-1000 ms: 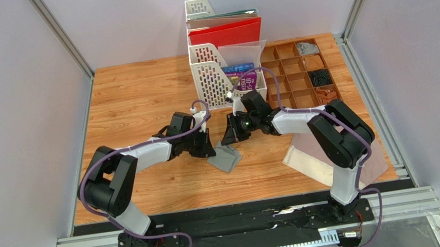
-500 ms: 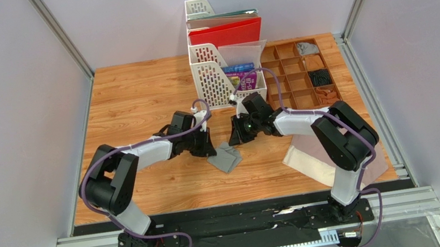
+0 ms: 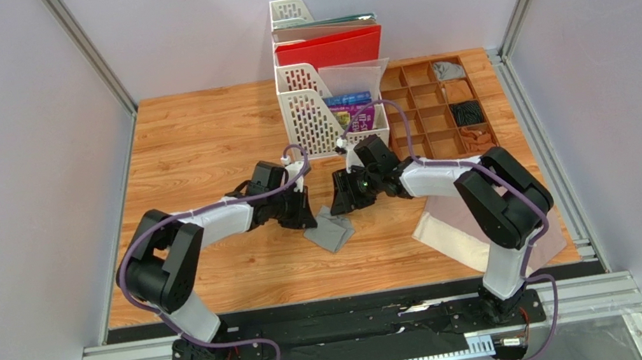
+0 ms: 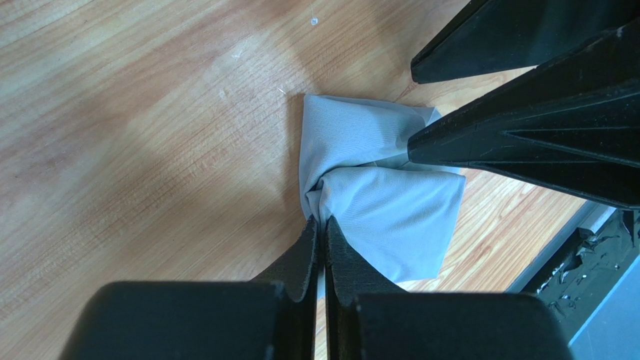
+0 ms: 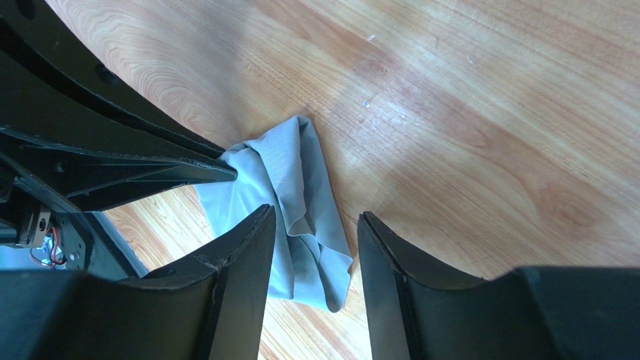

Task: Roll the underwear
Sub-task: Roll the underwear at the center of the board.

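Note:
The grey underwear [image 3: 331, 230] lies bunched and partly folded on the wooden table between the two arms. My left gripper [image 3: 302, 218] is shut on its wrinkled left edge [image 4: 323, 223], and the cloth [image 4: 379, 191] spreads away from the fingertips. My right gripper [image 5: 315, 225] stands open just above the cloth's other end [image 5: 297, 187], with a folded corner lying between its fingers untouched. In the right wrist view the left gripper's fingers [image 5: 150, 171] point at the cloth. The pale pinkish-beige underwear [image 3: 452, 229] lies flat at the near right, partly under the right arm.
White file racks [image 3: 314, 109] holding a red folder [image 3: 329, 48] and booklets stand just behind the grippers. A wooden compartment tray [image 3: 430, 119] with small items sits at the back right. The table's near edge [image 3: 344, 298] runs close below the cloth.
My right gripper has opened and let go of the grey underwear, which lies on the table almost as before. The left gripper stays shut on its edge.

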### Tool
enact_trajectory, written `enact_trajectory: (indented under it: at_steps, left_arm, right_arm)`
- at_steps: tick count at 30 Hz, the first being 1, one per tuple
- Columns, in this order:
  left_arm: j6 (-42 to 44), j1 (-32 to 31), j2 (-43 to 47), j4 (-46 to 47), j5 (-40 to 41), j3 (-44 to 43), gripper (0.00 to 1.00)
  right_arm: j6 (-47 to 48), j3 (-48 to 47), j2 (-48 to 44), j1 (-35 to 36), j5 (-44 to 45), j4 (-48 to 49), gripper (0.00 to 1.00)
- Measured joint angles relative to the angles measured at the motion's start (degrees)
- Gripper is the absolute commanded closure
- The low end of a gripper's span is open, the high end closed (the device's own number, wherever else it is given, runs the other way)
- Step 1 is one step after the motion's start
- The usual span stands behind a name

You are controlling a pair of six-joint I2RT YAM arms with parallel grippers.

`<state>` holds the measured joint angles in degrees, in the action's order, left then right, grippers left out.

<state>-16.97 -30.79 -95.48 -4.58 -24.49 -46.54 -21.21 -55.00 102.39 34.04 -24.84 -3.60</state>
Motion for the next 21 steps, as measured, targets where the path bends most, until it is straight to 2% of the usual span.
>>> enact_trajectory:
  at_steps: [7, 10, 11, 16, 21]
  left_arm:
    - [0.00, -0.11, -0.02, -0.35, 0.17, -0.22, 1.00]
    - [0.02, -0.28, -0.24, -0.90, 0.22, -0.68, 1.00]
    - [0.02, -0.33, -0.28, -0.96, 0.24, -0.74, 1.00]
    - [0.07, -0.52, -0.33, -1.31, 0.61, -0.92, 1.00]
    - [0.22, -0.96, -0.44, -2.16, 1.09, -1.49, 1.00]
  right_arm:
    - [-0.72, 0.00, 1.64, 0.00, -1.60, 1.05, 0.57]
    - [-1.38, 0.00, 2.12, 0.00, -2.34, 1.73, 0.66]
    - [-1.46, 0.00, 2.23, 0.00, -2.34, 1.79, 0.76]
    - [-2.27, -0.02, 3.32, -0.02, -2.29, 1.75, 0.97]
    - [-3.48, 0.17, 3.34, -0.02, -2.27, 2.64, 1.00]
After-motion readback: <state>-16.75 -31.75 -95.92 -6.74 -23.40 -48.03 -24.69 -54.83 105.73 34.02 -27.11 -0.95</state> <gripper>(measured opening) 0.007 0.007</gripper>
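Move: The underwear lies as a small folded grey packet under both grippers. Its middle is about 3 cm back, 2 cm to the left and 2 cm below the right hand, whose open fingers stand over the packet's far right edge. From the left hand, already shut on its left corner, the middle is some 3 cm to the right, 1 cm back and 1 cm lower. Counted from the right hand, the white basket stands roughly 18 cm ahead and 3 cm right, the wooden tray 17 cm ahead and 23 cm right. The underwear's far right edge is what the right hand goes for: it sinks about 1.5 cm onto it, easing slightly to its left, and the half-open fingers shut around the folded layers and pinch them. The left hand stays put and keeps its closed grip on the left corner. ##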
